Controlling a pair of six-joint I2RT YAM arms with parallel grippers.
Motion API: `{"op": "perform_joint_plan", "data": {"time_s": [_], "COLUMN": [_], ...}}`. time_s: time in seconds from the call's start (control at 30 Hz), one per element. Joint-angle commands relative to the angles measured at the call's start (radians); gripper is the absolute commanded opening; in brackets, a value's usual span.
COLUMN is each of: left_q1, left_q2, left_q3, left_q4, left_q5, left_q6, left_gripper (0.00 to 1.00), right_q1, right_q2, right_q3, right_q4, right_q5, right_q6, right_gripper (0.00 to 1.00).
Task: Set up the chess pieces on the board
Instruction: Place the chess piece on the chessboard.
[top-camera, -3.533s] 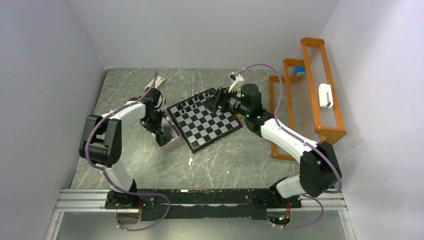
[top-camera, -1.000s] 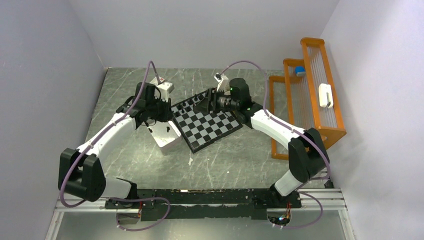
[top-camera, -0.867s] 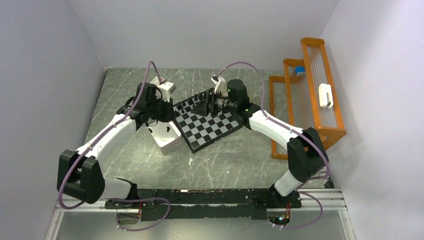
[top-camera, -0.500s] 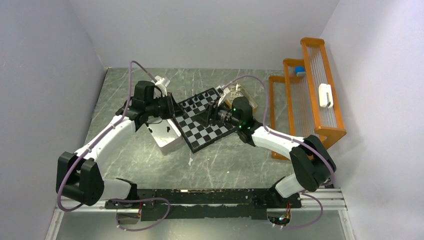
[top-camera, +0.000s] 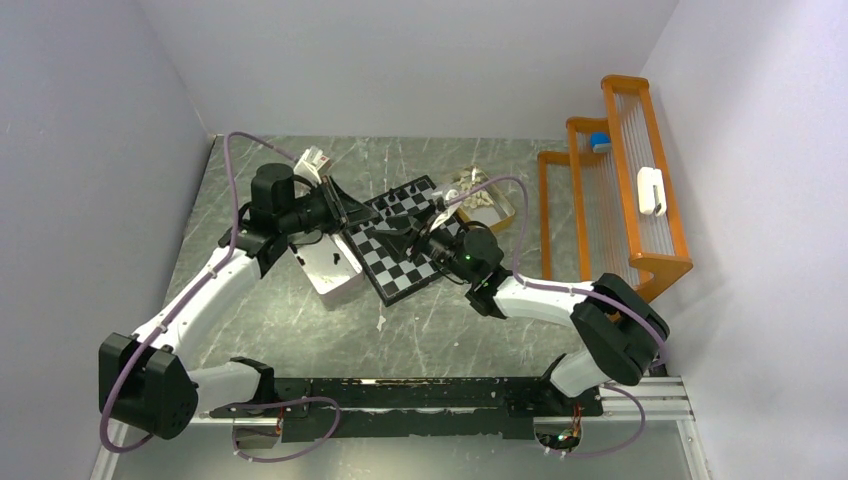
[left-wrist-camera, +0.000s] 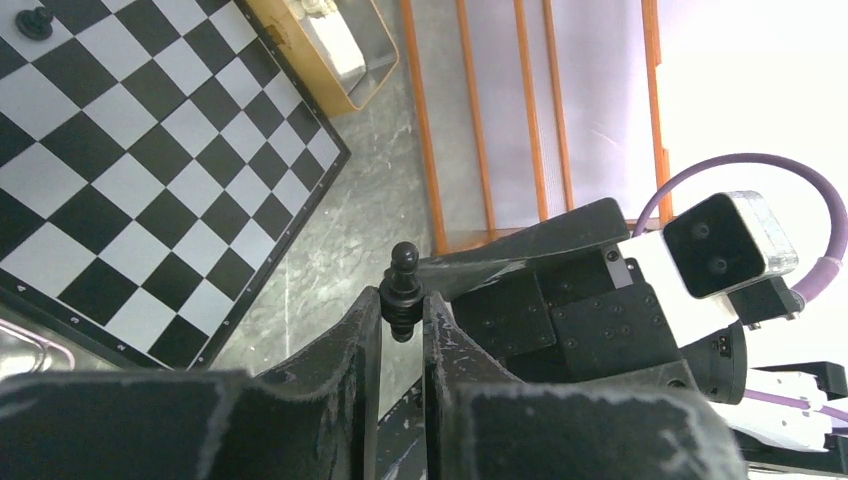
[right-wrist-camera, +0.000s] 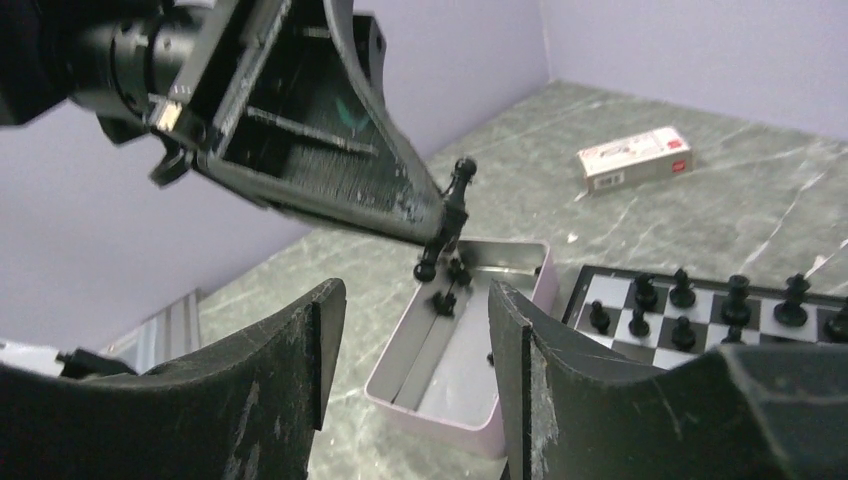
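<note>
My left gripper (left-wrist-camera: 403, 300) is shut on a small black chess piece (left-wrist-camera: 403, 290), whose knob sticks out past the fingertips. In the top view the left gripper (top-camera: 352, 215) hovers at the board's left corner. My right gripper (top-camera: 415, 238) faces it over the board (top-camera: 385, 272), open with nothing between its fingers. In the right wrist view the held piece (right-wrist-camera: 455, 205) hangs just beyond my open right gripper (right-wrist-camera: 415, 290). Several black pieces (right-wrist-camera: 735, 295) stand in two rows on the board (right-wrist-camera: 610, 290). Loose black ones (right-wrist-camera: 445, 270) lie in the white box (right-wrist-camera: 430, 410).
The white box (top-camera: 325, 268) sits against the board's left side. A tan tray (top-camera: 490, 200) with cream-white pieces lies behind the board. An orange rack (top-camera: 610, 190) stands at the right. A small red-and-white carton (right-wrist-camera: 635, 158) lies on the table beyond the box.
My left gripper has lifted away from the white box to the board's left corner with the piece. My right gripper has swung from the board's far side towards the near side, now facing the left one.
</note>
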Motion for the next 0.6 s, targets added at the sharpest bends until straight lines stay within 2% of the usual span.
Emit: {"op": "perform_joint_plan", "data": {"time_s": [0.0, 0.27, 0.57], "left_q1": [-0.005, -0.005, -0.005], "left_q2": [-0.022, -0.037, -0.061], "left_q3": [-0.023, -0.05, -0.102], "left_q4": [0.071, 0.123, 0.175], "left_q5": [0.046, 0.055, 0.051], "left_q6": [-0.074, -0.113, -0.163], "left_gripper": [0.09, 0.09, 0.09], "right_q1": [0.013, 0.031, 0.036], "right_q2": [-0.01, 0.027, 0.045], "right_q3": [-0.004, 0.025, 0.029], "right_q4": [0.12, 0.089, 0.138], "right_q5": [0.092, 0.131, 0.163], "right_q6": [-0.018, -0.018, -0.008], "right_gripper": [0.58, 0.53, 0.34]}}
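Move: My left hand already pinches the dark chess piece at its fingertips. From my open right hand the piece lies about 3 cm ahead, 2 cm to the left and 2 cm higher, so for my left hand the right gripper is the same distance back, right and below. Beneath, from my right hand, the chessboard's middle is roughly 3 cm ahead, 4 cm right and 21 cm down; the pink box is some 13 cm left, 1 cm back and 20 cm down. I bring the two hands together in the air: my right hand bobs up about a centimetre and settles back while easing some 1 cm forward towards the piece's lower end, turning slightly clockwise and narrowing its fingers to roughly two thirds of their gap. My left hand keeps its pinch and draws back about 1 cm towards the right fingers, rolling about 5 degrees so that its left side dips. ##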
